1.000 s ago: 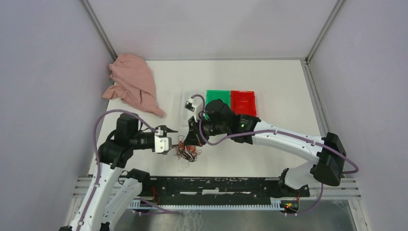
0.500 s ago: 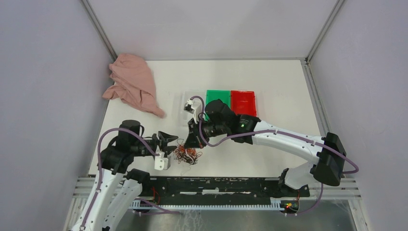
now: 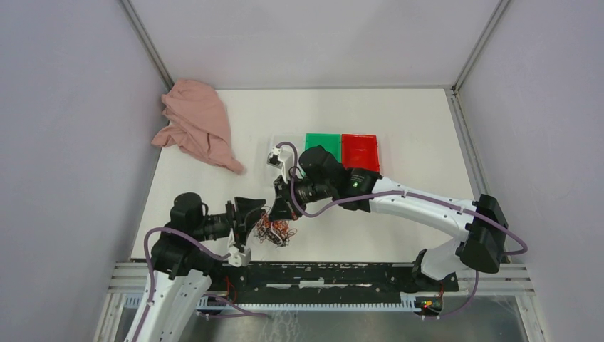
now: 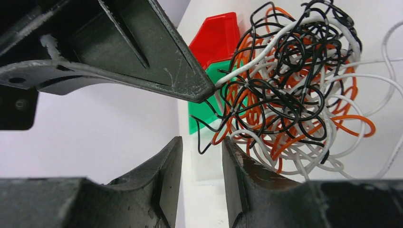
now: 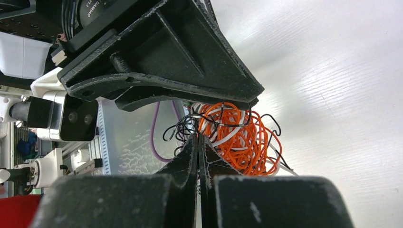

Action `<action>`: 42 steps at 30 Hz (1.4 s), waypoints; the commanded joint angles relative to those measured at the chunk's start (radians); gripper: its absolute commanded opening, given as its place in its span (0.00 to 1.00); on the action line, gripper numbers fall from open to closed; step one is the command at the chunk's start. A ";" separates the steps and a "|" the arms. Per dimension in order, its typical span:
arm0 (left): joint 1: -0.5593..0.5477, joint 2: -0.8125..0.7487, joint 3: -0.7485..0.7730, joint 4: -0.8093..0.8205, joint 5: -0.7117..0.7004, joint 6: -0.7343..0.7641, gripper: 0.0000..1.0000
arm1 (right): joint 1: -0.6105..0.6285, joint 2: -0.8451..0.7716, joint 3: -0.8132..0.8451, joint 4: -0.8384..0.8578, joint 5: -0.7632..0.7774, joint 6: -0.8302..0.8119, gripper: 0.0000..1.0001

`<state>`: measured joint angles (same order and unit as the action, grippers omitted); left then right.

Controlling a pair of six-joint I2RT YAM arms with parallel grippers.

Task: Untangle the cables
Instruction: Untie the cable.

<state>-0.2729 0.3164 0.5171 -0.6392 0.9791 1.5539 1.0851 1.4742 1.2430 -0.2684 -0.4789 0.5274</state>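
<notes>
The cables (image 3: 275,229) are a small wad of orange, black and white curly wires held up over the white table, near its front edge. In the left wrist view the cables (image 4: 290,80) fill the upper right. My left gripper (image 4: 202,142) stands partly open just left of them, with nothing between its fingers; one black strand end hangs near the gap. My right gripper (image 5: 198,137) is shut, its tips pinched on strands at the edge of the cables (image 5: 237,135). From above, the left gripper (image 3: 251,214) and right gripper (image 3: 279,208) meet at the wad.
A pink cloth (image 3: 196,128) lies at the back left. A green bin (image 3: 323,142) and a red bin (image 3: 360,151) sit side by side behind the right arm. A metal rail (image 3: 320,274) runs along the table's near edge.
My left arm has swung down and rolled over, bringing its gripper closer to the wad, and its jaws have narrowed. The right gripper has shifted slightly left, still shut.
</notes>
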 commanded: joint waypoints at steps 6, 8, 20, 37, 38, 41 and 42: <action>-0.003 -0.062 -0.004 0.075 0.078 0.030 0.33 | 0.008 0.012 0.072 0.012 0.014 -0.001 0.00; -0.004 -0.079 -0.008 0.066 0.080 0.022 0.30 | 0.008 0.007 0.070 0.008 0.037 -0.002 0.00; -0.003 -0.156 -0.041 0.044 0.091 0.020 0.16 | 0.008 0.000 0.064 0.001 0.063 -0.004 0.00; -0.004 -0.195 -0.156 0.360 -0.008 0.031 0.03 | -0.044 -0.125 -0.009 -0.108 0.155 -0.053 0.36; -0.003 -0.193 -0.155 0.360 -0.002 0.042 0.03 | -0.050 -0.132 -0.008 -0.110 0.160 -0.054 0.49; -0.003 -0.185 -0.165 0.358 0.019 0.114 0.03 | -0.053 -0.139 0.001 -0.095 0.170 -0.047 0.75; -0.002 -0.183 -0.169 0.358 0.026 0.146 0.03 | -0.054 -0.128 0.008 -0.091 0.166 -0.043 0.77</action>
<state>-0.2756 0.1257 0.3569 -0.3653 0.9787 1.5726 1.0374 1.3678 1.2316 -0.3832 -0.3370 0.4896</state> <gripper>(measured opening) 0.045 0.718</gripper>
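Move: Just to the right of my left hand's half-open fingers, the cables hang from my right hand's shut fingers: the bundle's middle is some 4 cm right, 3 cm back and 4 cm below. From my right hand it lies about 1 cm left and 6 cm down, neither ahead nor back. From my left hand the white bin is roughly 20 cm ahead, 6 cm right, and the green bin 20 cm ahead, 16 cm right, both about 20 cm lower. I shut my left fingers on the black and orange loop ends sticking out of the cables, easing that hand about 2 cm back and up, then forward again as it rolls nearly 20 degrees, its forward side lifting. My right hand keeps its pinch almost in place until the left is nearly shut, then opens wide, lets go and backs off about 4 cm right and 3 cm forward. ##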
